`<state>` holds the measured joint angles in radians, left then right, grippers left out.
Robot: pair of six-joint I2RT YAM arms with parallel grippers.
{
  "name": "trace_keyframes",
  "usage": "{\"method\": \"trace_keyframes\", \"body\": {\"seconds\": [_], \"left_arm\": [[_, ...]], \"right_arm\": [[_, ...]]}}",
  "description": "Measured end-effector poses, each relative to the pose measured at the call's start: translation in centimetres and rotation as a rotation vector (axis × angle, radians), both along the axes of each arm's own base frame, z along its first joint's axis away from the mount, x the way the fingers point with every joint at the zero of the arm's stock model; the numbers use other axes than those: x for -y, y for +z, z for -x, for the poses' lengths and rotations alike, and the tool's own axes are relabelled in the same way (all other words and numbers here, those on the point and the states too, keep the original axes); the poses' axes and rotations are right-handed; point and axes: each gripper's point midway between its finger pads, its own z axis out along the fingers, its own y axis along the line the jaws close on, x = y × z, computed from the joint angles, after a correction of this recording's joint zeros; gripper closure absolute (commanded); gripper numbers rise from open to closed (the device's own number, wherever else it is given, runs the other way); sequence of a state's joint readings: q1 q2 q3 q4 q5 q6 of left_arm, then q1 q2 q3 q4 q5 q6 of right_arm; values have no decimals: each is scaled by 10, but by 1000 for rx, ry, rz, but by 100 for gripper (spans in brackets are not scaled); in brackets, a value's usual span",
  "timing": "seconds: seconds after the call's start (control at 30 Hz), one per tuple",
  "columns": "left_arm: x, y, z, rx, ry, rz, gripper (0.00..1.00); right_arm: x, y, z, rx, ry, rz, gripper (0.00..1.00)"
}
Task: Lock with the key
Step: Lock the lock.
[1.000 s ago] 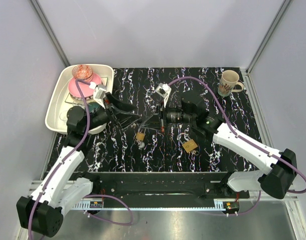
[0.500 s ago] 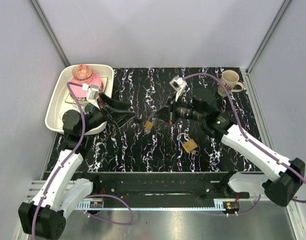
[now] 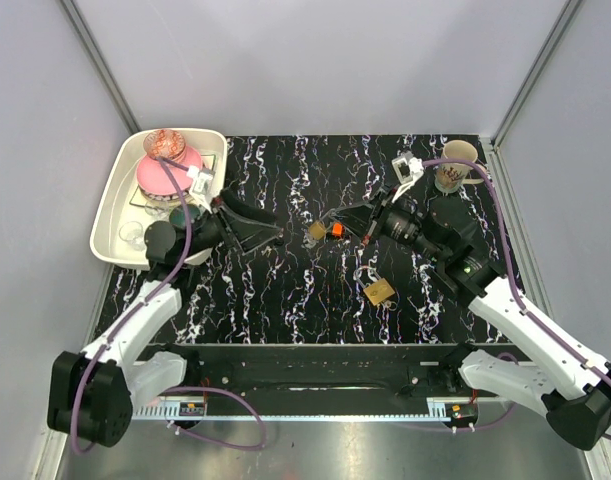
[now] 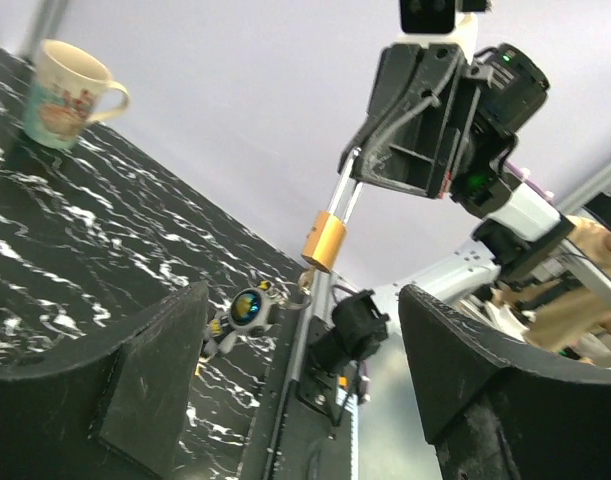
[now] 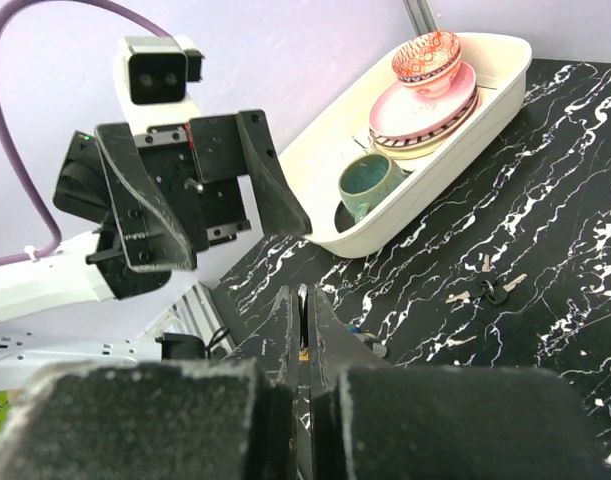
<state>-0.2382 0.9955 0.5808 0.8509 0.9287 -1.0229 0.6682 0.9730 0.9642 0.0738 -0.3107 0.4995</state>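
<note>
My right gripper is shut on a padlock's shackle. The small brass padlock hangs from it above the mat; in the left wrist view this padlock dangles on a thin silver stem below the right gripper. The right wrist view shows the jaws pressed together on a thin sliver. My left gripper stands open a short way left of the padlock, facing it, with nothing between its fingers.
A second brass padlock lies on the black marbled mat. A small astronaut keychain shows under the hanging padlock. A white tray with pink plates and bowls sits far left, a mug far right. Loose keys lie mid-mat.
My right gripper has lifted the padlock higher and carried it right and toward the back. My left gripper has turned slightly, staying open.
</note>
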Motion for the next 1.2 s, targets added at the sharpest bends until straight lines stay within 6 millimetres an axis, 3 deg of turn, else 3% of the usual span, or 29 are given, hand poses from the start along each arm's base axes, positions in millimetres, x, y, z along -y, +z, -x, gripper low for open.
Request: {"method": "trace_keyframes", "body": {"seconds": [0.23, 0.33, 0.83, 1.2], "left_arm": [[30, -10, 15, -17, -134, -11, 24], [39, -13, 18, -1, -156, -36, 32], [60, -25, 15, 7, -214, -77, 100], [59, -10, 19, 63, -230, -43, 100]], "right_arm": [[-1, 7, -1, -4, -5, -38, 100], [-1, 7, -1, -7, -4, -42, 100], [-4, 5, -1, -25, 9, -47, 100], [-2, 15, -1, 8, 10, -71, 100]]}}
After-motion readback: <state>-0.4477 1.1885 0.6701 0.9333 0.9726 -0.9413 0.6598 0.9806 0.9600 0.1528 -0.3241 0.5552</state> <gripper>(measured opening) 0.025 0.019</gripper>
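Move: The key sticks out under the small padlock that the right fingers already hold by its shackle. From the open left hand the key is about 6 cm right, 2 cm back and 2 cm lower; the padlock's body is some 7 cm right, 1 cm back and 1 cm higher. From the right hand the key lies roughly 5 cm left, 2 cm back and 5 cm below. On the table, some 22 cm below the left hand, the orange piece is about 12 cm right and 5 cm ahead, the second padlock 22 cm right and 7 cm back. The left fingertips shut fully on the key just beneath the padlock's body, after the hand has gone about 6 cm right and 2 cm back towards it, sinking slightly and swinging some 15 degrees clockwise. Once shut, the left hand eases up 1 to 2 cm. The right hand keeps its grip on the shackle and stays nearly in place, rising just over 1 cm. ##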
